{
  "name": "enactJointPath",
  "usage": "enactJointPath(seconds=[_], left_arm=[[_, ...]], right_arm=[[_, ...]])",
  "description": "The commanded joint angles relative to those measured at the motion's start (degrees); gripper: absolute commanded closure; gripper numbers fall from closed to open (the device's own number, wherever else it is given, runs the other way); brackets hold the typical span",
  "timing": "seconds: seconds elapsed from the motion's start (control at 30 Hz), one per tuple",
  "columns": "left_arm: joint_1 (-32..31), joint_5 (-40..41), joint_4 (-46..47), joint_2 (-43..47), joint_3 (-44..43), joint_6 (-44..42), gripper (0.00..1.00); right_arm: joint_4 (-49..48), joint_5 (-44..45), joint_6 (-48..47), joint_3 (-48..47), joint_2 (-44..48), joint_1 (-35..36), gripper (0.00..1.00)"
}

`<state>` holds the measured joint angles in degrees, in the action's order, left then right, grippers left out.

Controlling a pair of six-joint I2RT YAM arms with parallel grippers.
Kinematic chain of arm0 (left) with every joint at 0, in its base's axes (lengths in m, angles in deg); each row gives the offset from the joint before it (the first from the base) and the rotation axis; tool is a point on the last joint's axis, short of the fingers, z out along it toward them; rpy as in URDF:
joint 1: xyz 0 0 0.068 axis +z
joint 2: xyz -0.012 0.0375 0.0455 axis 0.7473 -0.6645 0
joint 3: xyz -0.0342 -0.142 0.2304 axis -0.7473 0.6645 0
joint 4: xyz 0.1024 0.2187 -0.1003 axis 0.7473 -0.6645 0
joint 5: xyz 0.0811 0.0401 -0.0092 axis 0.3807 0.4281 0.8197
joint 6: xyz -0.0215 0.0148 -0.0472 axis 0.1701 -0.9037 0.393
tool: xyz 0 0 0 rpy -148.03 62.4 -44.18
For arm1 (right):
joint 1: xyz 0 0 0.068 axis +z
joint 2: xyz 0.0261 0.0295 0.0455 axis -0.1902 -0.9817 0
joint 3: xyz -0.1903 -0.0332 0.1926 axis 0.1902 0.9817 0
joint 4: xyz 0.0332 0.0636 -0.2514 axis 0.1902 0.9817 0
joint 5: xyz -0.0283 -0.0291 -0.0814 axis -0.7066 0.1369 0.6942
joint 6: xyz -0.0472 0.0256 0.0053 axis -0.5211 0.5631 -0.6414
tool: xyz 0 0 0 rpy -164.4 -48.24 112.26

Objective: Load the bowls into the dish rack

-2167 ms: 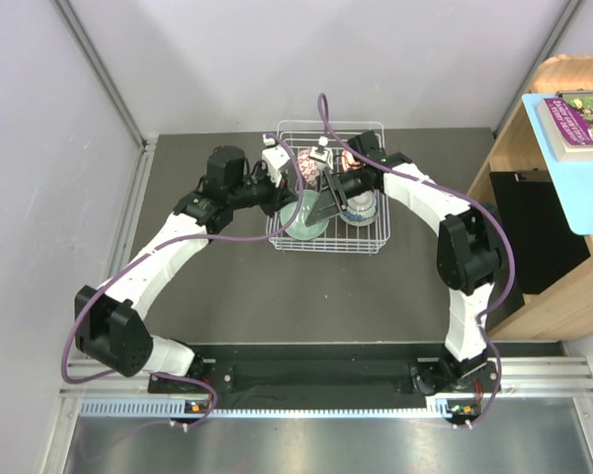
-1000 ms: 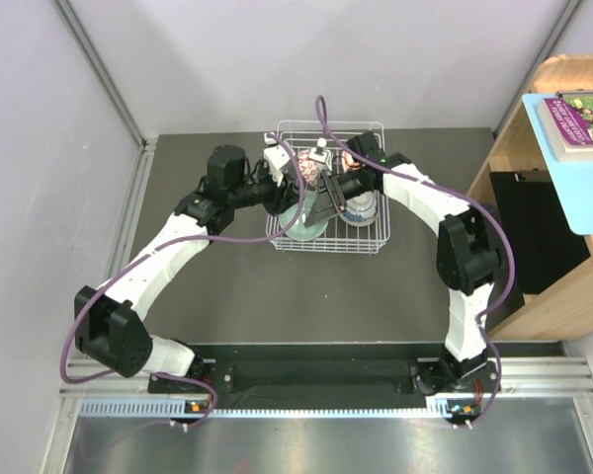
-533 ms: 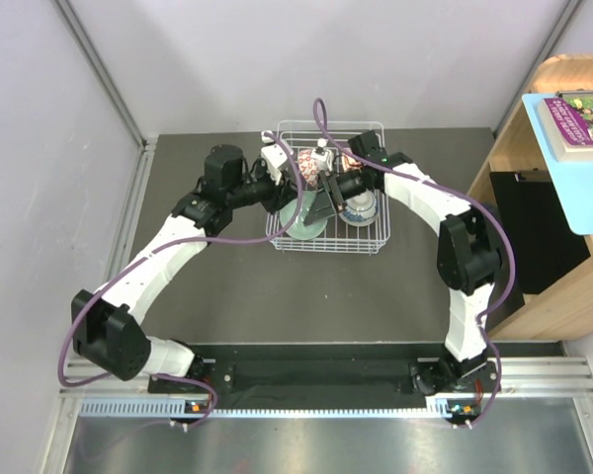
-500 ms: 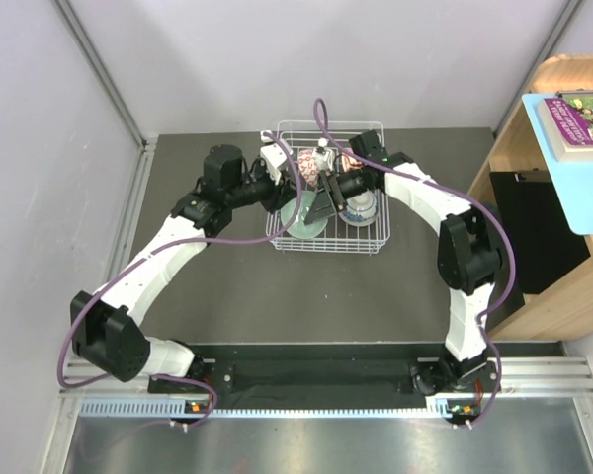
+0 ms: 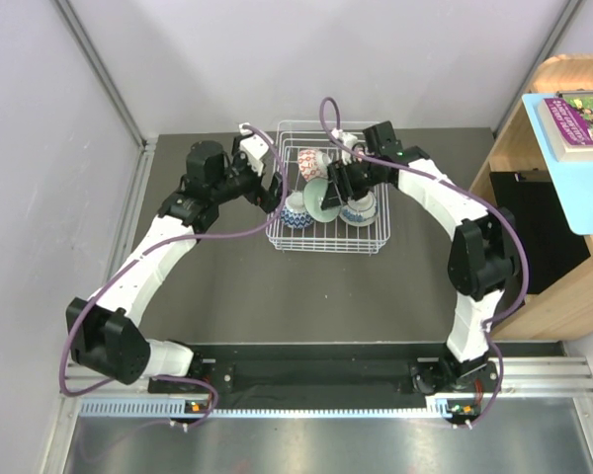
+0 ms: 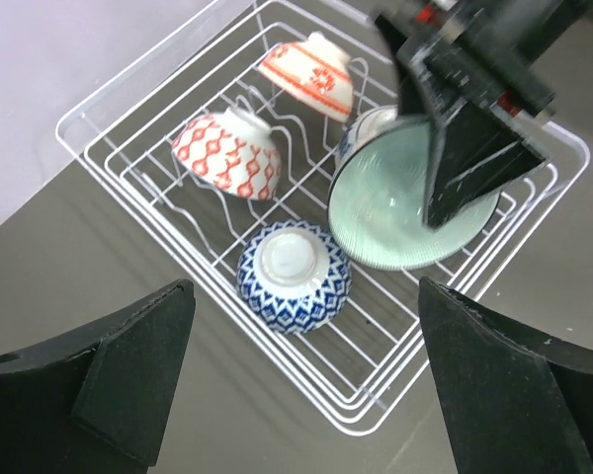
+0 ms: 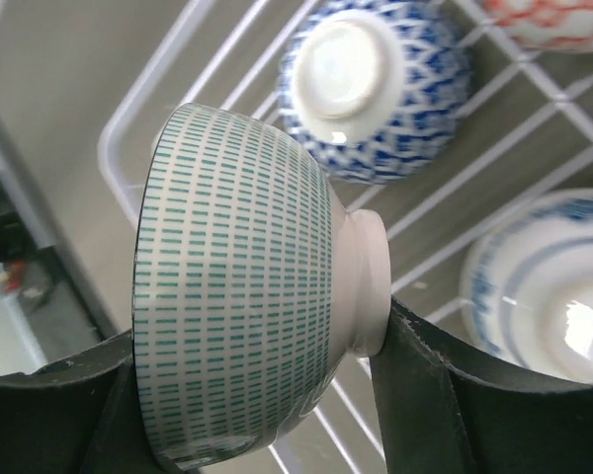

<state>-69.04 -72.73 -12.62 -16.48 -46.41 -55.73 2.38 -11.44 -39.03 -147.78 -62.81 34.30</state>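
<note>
The white wire dish rack [image 5: 326, 249] stands at the back of the table. My right gripper [image 5: 328, 190] is shut on the pale green bowl [image 5: 320, 200], holding it on edge over the rack's middle. In the right wrist view its fingers [image 7: 425, 375] clamp the rim and foot ring of that bowl [image 7: 237, 286]. My left gripper [image 5: 274, 188] hangs open and empty by the rack's left side. Below it a blue-and-white bowl [image 6: 294, 275] lies upside down in the rack. Two orange-red bowls [image 6: 227, 150] [image 6: 309, 74] lie further back, and another blue-and-white bowl [image 7: 544, 286] is beside the green one.
A wooden shelf unit [image 5: 553, 197] with a blue tray and a book stands at the right edge. Grey walls close in the back and the left. A metal rail [image 5: 326, 380] carries both arm bases at the near edge.
My left gripper has opened and drawn back to the left, out of the rack. A blue-and-white bowl now shows in the near left of the rack. The right gripper has moved the green bowl back and to the right.
</note>
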Motion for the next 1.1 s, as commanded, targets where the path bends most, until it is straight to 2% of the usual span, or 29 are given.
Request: enactJointPath(seconds=[0.0,0.1,0.33,0.77,0.93,1.07], left_arm=[[1.61,-0.06,0.29,0.81,1.63,-1.72,0.01],[2.05,-0.76,-0.33,1.16,2.78,-2.34,0.01],[3.46,-2.78,-1.82,1.95,5.77,-3.75,0.01],[8.21,-7.88,-1.03,3.36,12.36,-3.58,0.01],[8.73,-7.89,1.42,3.88,14.37,-2.61,0.01],[8.82,-5.34,7.65,3.71,17.72,-0.68,0.01]], right_arm=[[0.27,13.07,-5.53,-3.24,5.60,0.13,1.00],[0.80,20.10,-8.96,-3.07,6.04,1.01,1.00],[-0.34,29.88,-14.77,-1.92,5.08,2.86,1.00],[-8.16,52.02,-27.86,4.14,4.02,13.13,1.00],[-8.88,56.87,-28.58,4.85,2.88,15.25,1.00],[-5.97,56.26,-24.64,2.56,1.74,15.87,1.00]])
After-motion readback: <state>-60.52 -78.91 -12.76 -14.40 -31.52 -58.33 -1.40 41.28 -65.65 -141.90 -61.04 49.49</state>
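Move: My right hand already grips the green bowl. The open strip in the middle of the dish rack lies about 9 cm below that hand, some 2 cm back and 1 cm right. Beside it, the blue patterned bowl is some 8 cm left and 3 back of the hand, the floral bowl 8 right and 3 back. Farther out are the red bowl, 8 ahead and 4 left, and the orange bowl, 9 ahead and 7 right. From my empty left hand, the strip is about 13 cm right, level fore and aft, and 20 below. With my right hand keeping its grip on the green bowl, I swing forward and right about 5 cm over the rack, then ease a little back and left while sinking. Throughout, I turn the wrist some 55 degrees, from pointing left to forward and steeply down. My left hand, still wide open, drops about 10 cm and shifts 5 cm left, away from the rack, tipping slightly down. ##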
